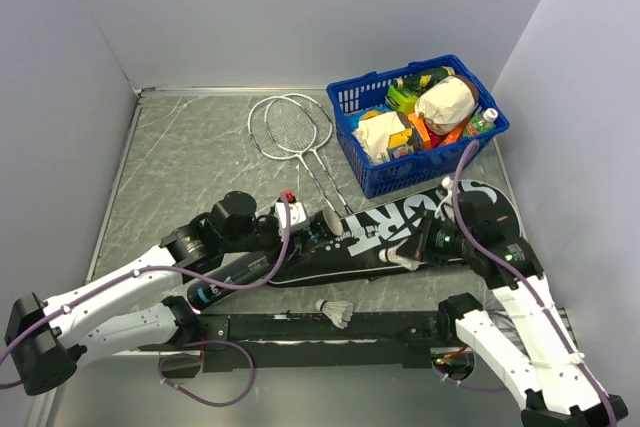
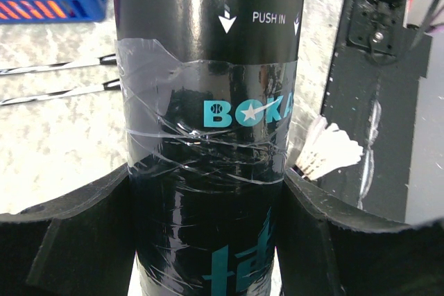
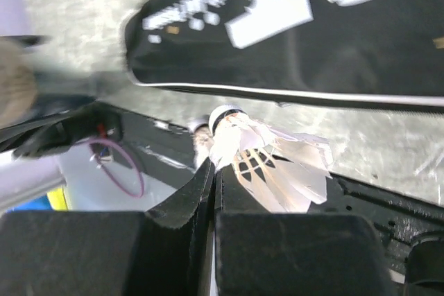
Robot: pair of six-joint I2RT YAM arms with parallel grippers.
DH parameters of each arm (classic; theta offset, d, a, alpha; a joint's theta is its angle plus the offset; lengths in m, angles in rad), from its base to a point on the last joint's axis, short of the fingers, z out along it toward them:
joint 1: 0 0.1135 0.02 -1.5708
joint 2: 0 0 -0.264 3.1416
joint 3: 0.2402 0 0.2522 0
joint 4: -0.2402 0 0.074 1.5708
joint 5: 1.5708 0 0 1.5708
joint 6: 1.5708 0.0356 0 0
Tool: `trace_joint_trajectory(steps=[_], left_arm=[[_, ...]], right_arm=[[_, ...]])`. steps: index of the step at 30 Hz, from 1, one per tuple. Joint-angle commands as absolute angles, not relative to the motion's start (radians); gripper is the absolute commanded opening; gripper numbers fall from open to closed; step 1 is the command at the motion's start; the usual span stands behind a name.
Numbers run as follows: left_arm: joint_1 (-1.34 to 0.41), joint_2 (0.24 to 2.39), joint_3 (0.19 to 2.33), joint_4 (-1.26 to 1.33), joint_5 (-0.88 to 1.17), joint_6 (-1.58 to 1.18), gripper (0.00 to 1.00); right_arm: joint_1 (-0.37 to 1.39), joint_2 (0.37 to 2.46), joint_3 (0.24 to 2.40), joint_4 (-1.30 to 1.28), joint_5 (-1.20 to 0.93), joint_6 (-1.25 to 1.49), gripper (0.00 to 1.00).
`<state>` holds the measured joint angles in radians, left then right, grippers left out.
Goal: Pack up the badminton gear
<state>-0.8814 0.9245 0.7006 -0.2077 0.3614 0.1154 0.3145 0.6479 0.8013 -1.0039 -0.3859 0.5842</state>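
Note:
The dark tube (image 1: 230, 280) is held slanted above the table, and my left gripper (image 1: 258, 259) is shut on its body. In the left wrist view both pads (image 2: 83, 233) press the taped tube (image 2: 208, 88), whose open "PUSH IN" end points away. My right gripper (image 3: 214, 171) is shut on the feather edge of a white shuttlecock (image 3: 267, 154) just above the black bag (image 3: 312, 53). From above, that shuttlecock (image 1: 402, 261) sits by the bag (image 1: 400, 227) lettered "SPORT". A second shuttlecock (image 1: 335, 312) lies on the black rail. Two rackets (image 1: 290, 127) lie at the back.
A blue basket (image 1: 400, 175) full of groceries stands at the back right, close to the bag's wide end. The black rail (image 1: 290, 329) runs between the arm bases. Grey walls close in both sides of the table.

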Motion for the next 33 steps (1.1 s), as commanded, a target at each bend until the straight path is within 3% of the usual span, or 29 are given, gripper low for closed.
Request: trace_joint_trajectory(steps=[1,15,33], left_arm=[[-0.894,0.943,0.724,-0.190,0.425,0.135,0.01],[-0.954,0.946,0.715,-0.192,0.456,0.160,0.01],[-0.962,0.933,0.716,-0.193,0.457,0.164,0.01]], right_arm=[[0.322,0.686,0.964,-1.038,-0.462,0.462,0.00],[0.359,0.822,1.155,-0.973,-0.736,0.322,0.00],[0.617,0.953,1.120,-0.738,-0.660,0.462,0.00]])
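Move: The tube mouth I am bringing the shuttlecock to lies about 18 cm left of my right hand, roughly 3 cm ahead and 8 cm above. The racket bag's middle is on the table some 12 cm ahead, almost straight below that line. The loose shuttlecock lies 11 cm back and 14 cm left, 15 cm down. From my left hand, holding the tube, the held shuttlecock is about 22 cm right, level ahead, 8 cm lower. Keeping the shuttlecock pinched by its feathers, I raise my right hand about 10 cm, mostly early on, then sweep it left over the bag to the tube mouth, turning it some 30 degrees counter-clockwise and tipping the fingers up so the cork leads. My left hand keeps its grip on the tube, drawing it back about 3 cm and slightly right with a small clockwise turn, then holds still. ##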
